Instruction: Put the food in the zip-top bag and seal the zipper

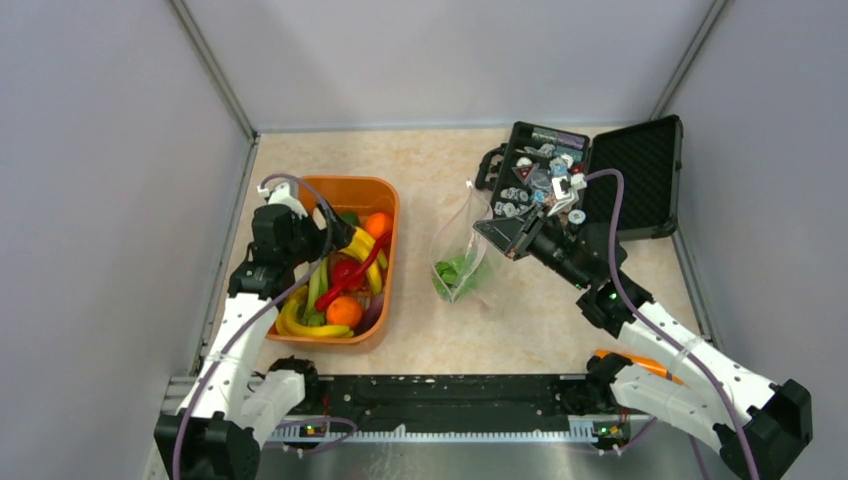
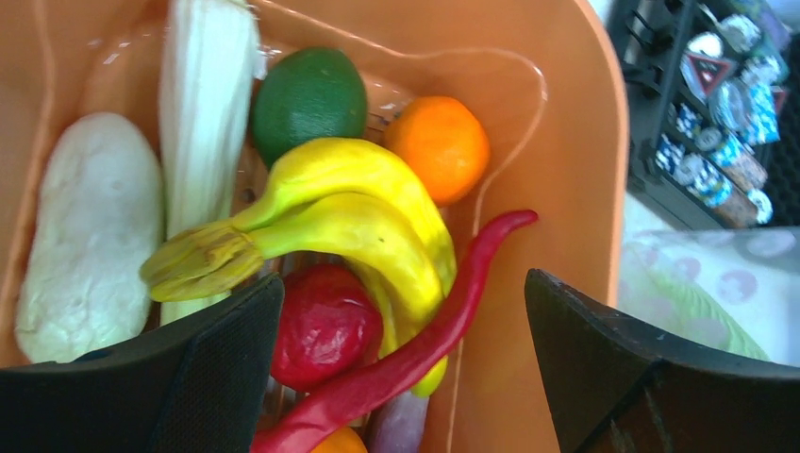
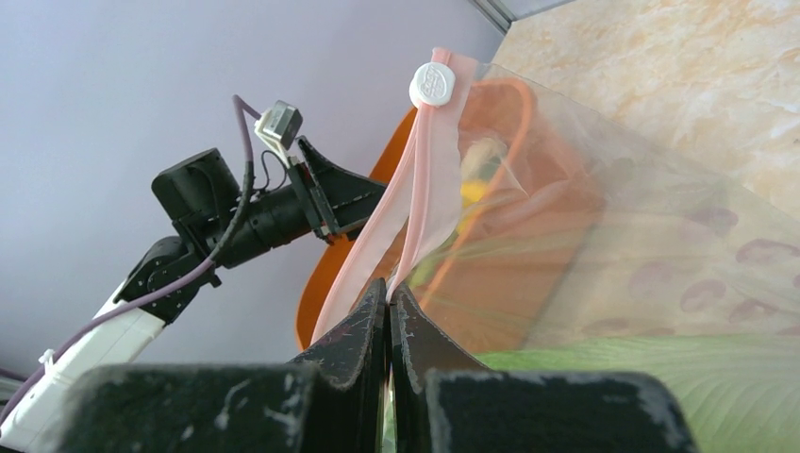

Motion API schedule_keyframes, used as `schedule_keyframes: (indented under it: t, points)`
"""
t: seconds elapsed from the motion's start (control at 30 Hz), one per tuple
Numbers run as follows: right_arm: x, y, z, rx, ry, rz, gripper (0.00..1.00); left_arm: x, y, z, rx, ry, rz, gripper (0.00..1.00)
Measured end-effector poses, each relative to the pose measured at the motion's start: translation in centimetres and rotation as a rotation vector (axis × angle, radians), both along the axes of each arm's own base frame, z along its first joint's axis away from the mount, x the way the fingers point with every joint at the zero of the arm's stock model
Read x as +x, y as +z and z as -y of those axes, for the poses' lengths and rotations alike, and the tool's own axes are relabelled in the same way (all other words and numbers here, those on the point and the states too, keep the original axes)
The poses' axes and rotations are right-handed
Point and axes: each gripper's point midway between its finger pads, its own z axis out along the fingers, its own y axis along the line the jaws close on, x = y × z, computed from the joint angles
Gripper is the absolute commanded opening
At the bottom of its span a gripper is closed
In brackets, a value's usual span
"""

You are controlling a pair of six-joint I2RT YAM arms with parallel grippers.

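Observation:
The food lies in an orange tub: yellow bananas, an orange, a red chilli, a red piece, a green fruit and a pale piece. My left gripper hovers open above them, with nothing between its fingers; from above it is over the tub. The zip-top bag stands raised mid-table with a green leafy piece inside. My right gripper is shut on its mouth edge, at the pink zipper below the white slider.
An open black hard case holding small grey-blue chips lies at the back right, just behind my right gripper. Grey walls close in on the left, back and right. An orange object lies by the right arm's base.

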Motion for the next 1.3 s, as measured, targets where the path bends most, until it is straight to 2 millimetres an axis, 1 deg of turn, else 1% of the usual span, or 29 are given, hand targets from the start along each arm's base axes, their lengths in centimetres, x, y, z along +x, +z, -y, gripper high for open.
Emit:
schedule_keyframes:
  t: [0.13, 0.23, 0.3, 0.37, 0.47, 0.57, 0.6, 0.67, 0.87, 0.9, 1.0, 1.13, 1.3]
  points:
    - [0.1, -0.1, -0.1, -0.001, 0.000, -0.004, 0.00, -0.7, 0.4, 1.8, -0.034, -0.115, 0.010, 0.89]
    - [0.2, -0.4, -0.2, -0.003, 0.000, -0.015, 0.00, -1.2, -0.1, 2.7, -0.046, -0.179, -0.014, 0.85]
    - [0.3, -0.6, -0.3, -0.007, 0.000, -0.021, 0.00, -1.4, -0.9, 3.4, -0.044, -0.222, -0.045, 0.79]
    - [0.4, -0.7, -0.3, -0.009, 0.000, -0.024, 0.00, -1.6, -2.1, 4.3, -0.039, -0.262, -0.085, 0.79]
    - [0.4, -0.8, -0.3, -0.007, 0.001, -0.028, 0.00, -2.3, -4.2, 6.3, -0.005, -0.356, -0.163, 0.78]
    - [0.4, -0.8, -0.3, -0.005, 0.001, -0.031, 0.00, -2.9, -5.7, 7.7, 0.029, -0.432, -0.226, 0.74]
    - [0.4, -0.8, -0.3, -0.005, 0.001, -0.032, 0.00, -3.0, -6.0, 7.7, 0.049, -0.445, -0.241, 0.72]
    - [0.4, -0.8, -0.3, -0.005, 0.001, -0.032, 0.00, -3.0, -6.3, 7.5, 0.073, -0.452, -0.254, 0.63]
    - [0.5, -0.8, -0.3, -0.004, -0.006, -0.034, 0.00, -2.6, -5.8, 6.9, 0.127, -0.456, -0.242, 0.39]
    - [0.5, -0.8, -0.3, -0.003, -0.007, -0.034, 0.00, -2.5, -5.7, 6.8, 0.136, -0.457, -0.241, 0.38]
    - [0.5, -0.8, -0.3, -0.003, -0.007, -0.034, 0.00, -2.4, -5.9, 6.6, 0.152, -0.460, -0.253, 0.28]
    - [0.5, -0.8, -0.3, -0.004, -0.007, -0.035, 0.00, -2.4, -6.0, 6.6, 0.163, -0.472, -0.255, 0.11]
    - [0.5, -0.8, -0.3, -0.002, -0.007, -0.036, 0.00, -2.3, -5.7, 6.7, 0.163, -0.477, -0.246, 0.04]
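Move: The red chili pepper's middle lies about 6 cm back from the left hand, 5 cm to its right and 8 cm below. The bananas are about 1 cm back and 4 cm right, the red fruit 5 cm back and 2 cm right, the orange nearest them 6 cm ahead and 10 cm right, all some 9 cm below. From the right hand, the pepper is about 25 cm left, roughly level fore-and-aft and 20 cm below. The left hand swings about 7 cm right and 6 cm down, turning clockwise, and pinches the red chili pepper. ##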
